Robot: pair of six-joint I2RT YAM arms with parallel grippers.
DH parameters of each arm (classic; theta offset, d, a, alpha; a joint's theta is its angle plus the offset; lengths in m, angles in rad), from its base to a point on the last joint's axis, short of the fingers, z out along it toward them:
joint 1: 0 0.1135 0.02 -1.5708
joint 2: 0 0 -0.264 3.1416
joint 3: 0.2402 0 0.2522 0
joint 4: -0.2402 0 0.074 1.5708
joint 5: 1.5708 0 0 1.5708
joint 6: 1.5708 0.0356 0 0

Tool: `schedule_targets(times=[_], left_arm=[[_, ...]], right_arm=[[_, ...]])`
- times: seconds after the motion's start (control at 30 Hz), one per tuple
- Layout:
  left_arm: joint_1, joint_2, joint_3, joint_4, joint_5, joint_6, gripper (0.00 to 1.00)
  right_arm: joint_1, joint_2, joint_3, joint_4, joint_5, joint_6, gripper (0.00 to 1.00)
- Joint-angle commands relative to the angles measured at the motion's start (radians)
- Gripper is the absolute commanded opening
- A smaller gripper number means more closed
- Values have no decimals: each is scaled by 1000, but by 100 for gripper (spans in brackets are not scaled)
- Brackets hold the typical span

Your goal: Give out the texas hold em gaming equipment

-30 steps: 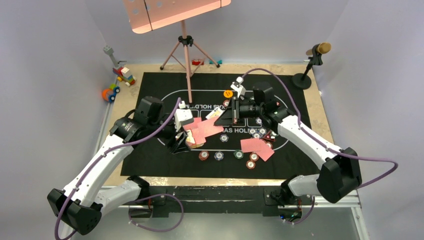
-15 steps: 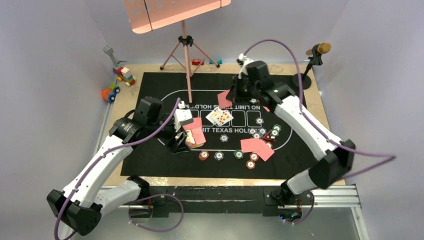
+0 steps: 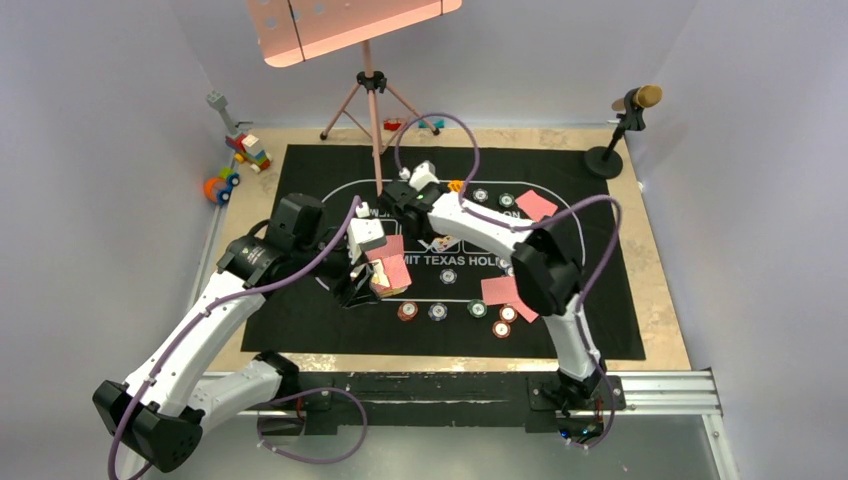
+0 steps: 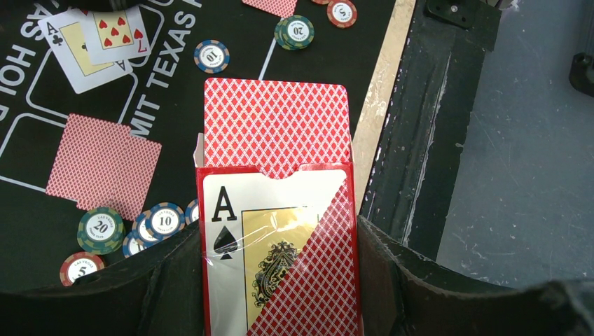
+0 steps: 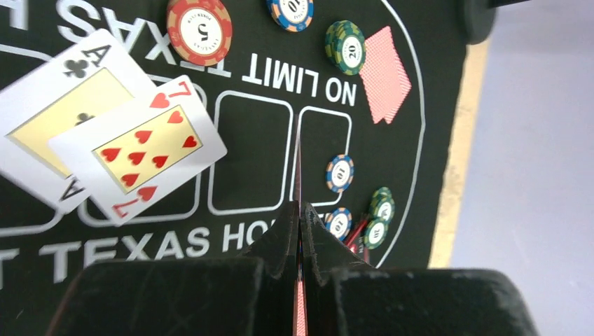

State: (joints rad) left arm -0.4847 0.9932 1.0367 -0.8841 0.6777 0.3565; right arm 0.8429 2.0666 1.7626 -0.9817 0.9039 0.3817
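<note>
My left gripper (image 4: 280, 241) is shut on the red card box (image 4: 280, 273), whose flap stands open; it hangs over the mat's left side (image 3: 385, 272). My right gripper (image 5: 300, 210) is shut on a playing card (image 5: 298, 175) seen edge-on, and it sits at the mat's back centre (image 3: 400, 202). An ace of clubs (image 5: 63, 91) and a seven of hearts (image 5: 143, 147) lie face up on the printed boxes. Face-down cards lie at the back right (image 3: 536, 205) and the front right (image 3: 503, 291). Poker chips (image 3: 437, 311) lie in a front row, with more at the back (image 5: 199, 29).
A black felt mat (image 3: 300, 170) covers the table. A tripod music stand (image 3: 372, 100) rises at the mat's back edge, close to my right gripper. A microphone stand (image 3: 612, 150) is at the back right, toy blocks (image 3: 245, 150) at the back left.
My right arm has turned its gripper and lowered it near the back centre, still pinching a card. The left arm and the box have not moved.
</note>
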Motion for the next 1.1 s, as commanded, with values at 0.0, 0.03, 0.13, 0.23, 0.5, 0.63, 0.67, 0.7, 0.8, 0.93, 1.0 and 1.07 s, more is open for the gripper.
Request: schedule_targets(times=[0.0,0.03,0.13,0.23,0.5,0.63,0.67,0.7,0.8,0.93,1.0,1.07], left_arm=[[3,-21,27,42,44,-19,0],[3,-22,26,43,45,-20,0],[4,-22,26,42,43,-19,0],[3,-22,26,40,40,-17,0],[3,-14,29,41,39,-18,0],[3,-10,29,39,34,-17,0],[3,-9,29,39,34,-17,0],[3,-8,28,40,34,-16,0],[4,-3,28,43,34,-19,0],[3,-1,29,43,33,-19,0],[3,-2,28,41,32,-17,0],[3,-3,26,43,31,-17,0]], right_arm=[[18,112,79,-113,245,53,0],[18,127,71,-89,244,35,0],[18,155,51,-10,236,0,0],[18,162,25,71,214,-30,0],[18,167,-29,241,102,-87,0],[17,180,-51,276,32,-94,7],[18,180,-55,283,18,-91,11],[18,177,-67,291,-2,-88,14],[18,158,-97,322,-70,-86,24],[18,138,-119,341,-133,-82,40],[18,128,-129,349,-164,-80,45],[17,113,-141,364,-203,-79,46]])
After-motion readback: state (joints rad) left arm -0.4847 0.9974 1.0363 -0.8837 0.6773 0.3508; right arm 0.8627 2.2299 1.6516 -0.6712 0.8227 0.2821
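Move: The right hand still pinches a card edge-on, about 12 cm above the mat. The seven of hearts it will be laid against is some 4 cm ahead and 6 cm to the left, with the ace of clubs about 5 cm left of that seven. The red chip stack stands roughly 12 cm ahead and 4 cm left, a lone blue chip 4 cm back and 6 cm left. From the left hand the seven is about 21 cm ahead, 20 cm right and 20 cm below. Down by about 10 cm goes the right hand, quickly at first and then more slowly, easing some 3 cm left as it nears the right edge of the seven of hearts with its card. The wrist rolls its left side down about 15 degrees and back again. Over the last stretch the fingers open to nearly half and let go of the card low over the mat. ##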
